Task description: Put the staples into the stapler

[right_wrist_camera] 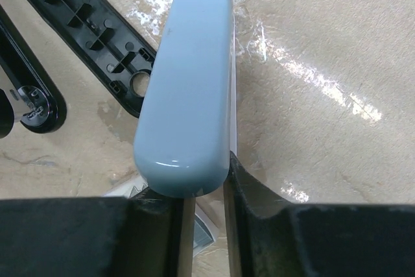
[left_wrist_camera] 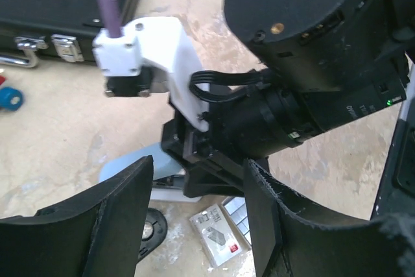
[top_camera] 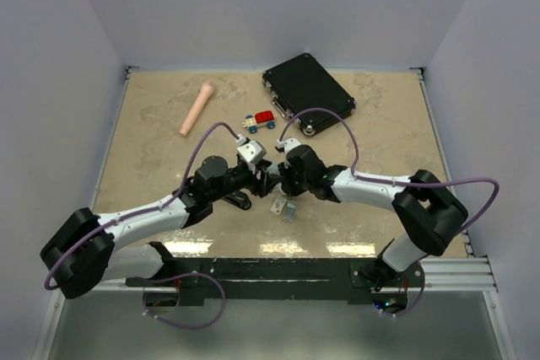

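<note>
The stapler lies open in the middle of the table. Its light-blue top (right_wrist_camera: 188, 82) is swung up and my right gripper (right_wrist_camera: 201, 186) is shut on the near end of it. A separate black object (right_wrist_camera: 97, 37) lies flat to the left. In the left wrist view, my left gripper (left_wrist_camera: 198, 180) is open with nothing between its fingers, just in front of the right gripper's black body (left_wrist_camera: 214, 160). Below them lie a tiny white cardboard box (left_wrist_camera: 217, 235) and, right beside it, the silvery-grey staples (left_wrist_camera: 238, 215). From above, the staples (top_camera: 289, 212) lie just near of both grippers.
A black case (top_camera: 308, 94) lies at the back right. A pink cylinder (top_camera: 197, 108) and a small toy car (top_camera: 261, 121) lie at the back, left of the case. The two arms meet at mid-table, their wrists close together.
</note>
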{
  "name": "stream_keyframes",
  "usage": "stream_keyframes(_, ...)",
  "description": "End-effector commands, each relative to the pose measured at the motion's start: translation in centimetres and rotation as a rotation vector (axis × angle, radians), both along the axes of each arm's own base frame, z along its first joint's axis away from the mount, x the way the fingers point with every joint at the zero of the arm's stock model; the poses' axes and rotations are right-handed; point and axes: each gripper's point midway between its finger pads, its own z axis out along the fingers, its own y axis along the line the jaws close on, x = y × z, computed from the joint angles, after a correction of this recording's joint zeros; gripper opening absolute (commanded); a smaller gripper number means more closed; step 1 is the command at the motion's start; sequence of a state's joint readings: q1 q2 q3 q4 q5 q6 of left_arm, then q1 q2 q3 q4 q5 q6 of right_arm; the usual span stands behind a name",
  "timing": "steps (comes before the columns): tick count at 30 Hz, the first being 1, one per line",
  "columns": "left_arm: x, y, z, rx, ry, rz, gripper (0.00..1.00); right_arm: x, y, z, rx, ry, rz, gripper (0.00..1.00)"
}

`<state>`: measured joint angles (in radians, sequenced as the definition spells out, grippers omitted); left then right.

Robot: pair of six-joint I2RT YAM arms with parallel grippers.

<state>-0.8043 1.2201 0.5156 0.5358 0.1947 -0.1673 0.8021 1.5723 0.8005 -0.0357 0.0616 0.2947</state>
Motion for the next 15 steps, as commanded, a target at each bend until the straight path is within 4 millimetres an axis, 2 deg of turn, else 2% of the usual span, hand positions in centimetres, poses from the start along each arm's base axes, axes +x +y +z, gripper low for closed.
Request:
stream_keyframes(1, 0.6, 2.1, 1.5, -0.065, 0.005, 0.097, 0.62, 1.1, 0.5, 1.3, -0.004, -0.032, -0.003, 0.27)
stream_keyframes(2, 1.1, 2.8, 1.5, -0.063, 0.002, 0.14, 0.63, 1.2, 0.6, 1.5, -0.005, -0.033, -0.002, 0.31)
stream_keyframes(3, 1.2, 3.5, 2.6, -0.084, -0.018, 0.165, 0.62, 0.9, 0.4, 1.2, -0.017, -0.019, -0.001, 0.34)
stream_keyframes(5, 2.0, 5.1, 2.9, -0.079, -0.025, 0.25, 0.63, 0.8, 0.2, 1.6, -0.019, -0.018, -0.003, 0.42)
stream_keyframes(6, 2.1, 6.0, 4.0, -0.1, -0.046, 0.285, 0.63, 0.7, 0.0, 1.6, -0.028, -0.011, -0.005, 0.45)
stream_keyframes(8, 2.7, 7.9, 4.3, -0.096, -0.065, 0.372, 0.64, 0.6, -0.1, 2.2, -0.025, -0.012, -0.007, 0.52)
stream_keyframes(9, 2.6, 8.8, 5.3, -0.116, -0.088, 0.404, 0.64, 0.4, -0.3, 2.2, -0.033, -0.007, -0.007, 0.55)
stream_keyframes(11, 3.0, 10.7, 5.3, -0.099, -0.108, 0.488, 0.65, 0.4, -0.2, 2.8, -0.031, -0.011, -0.001, 0.58)
stream_keyframes(12, 2.8, 11.5, 6.2, -0.117, -0.13, 0.514, 0.65, 0.1, -0.5, 2.7, -0.044, 0.0, 0.002, 0.61)
stream_keyframes(13, 2.7, 12.2, 6.0, -0.099, -0.139, 0.539, 0.66, 0.2, -0.4, 3.2, -0.041, -0.003, 0.005, 0.62)
stream_keyframes(15, 2.7, 13.9, 7.2, -0.113, -0.172, 0.607, 0.67, -0.2, -0.8, 3.6, -0.057, 0.008, 0.013, 0.65)
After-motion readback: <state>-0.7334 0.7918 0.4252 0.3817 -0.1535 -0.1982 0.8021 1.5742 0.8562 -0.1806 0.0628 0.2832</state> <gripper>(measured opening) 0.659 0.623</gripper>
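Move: From the right fingers, which still hold the blue stapler by its near end, its middle lies some 4 cm ahead and 2 cm left, about 1 cm lower; the white staple box is 2 cm left and 2 cm back, the grey one 1 cm right and 4 cm back. For the empty left hand the stapler is about 6 cm ahead, 2 cm right and 14 cm below, with the black ribbed cover 6 cm ahead and 6 cm left, and the black stapler 2 cm ahead and 11 cm left. The left hand, already clear of the blue stapler and open, draws off fast to its left and up, about 10 cm sideways and some 6 to 7 cm higher, turning about 25 degrees counter-clockwise as it goes out over the black ribbed cover. Meanwhile the right hand spreads its nearly shut fingers to well over half open and lets go of the stapler's near end, staying low beside it with only a slight drift back and to the right. ##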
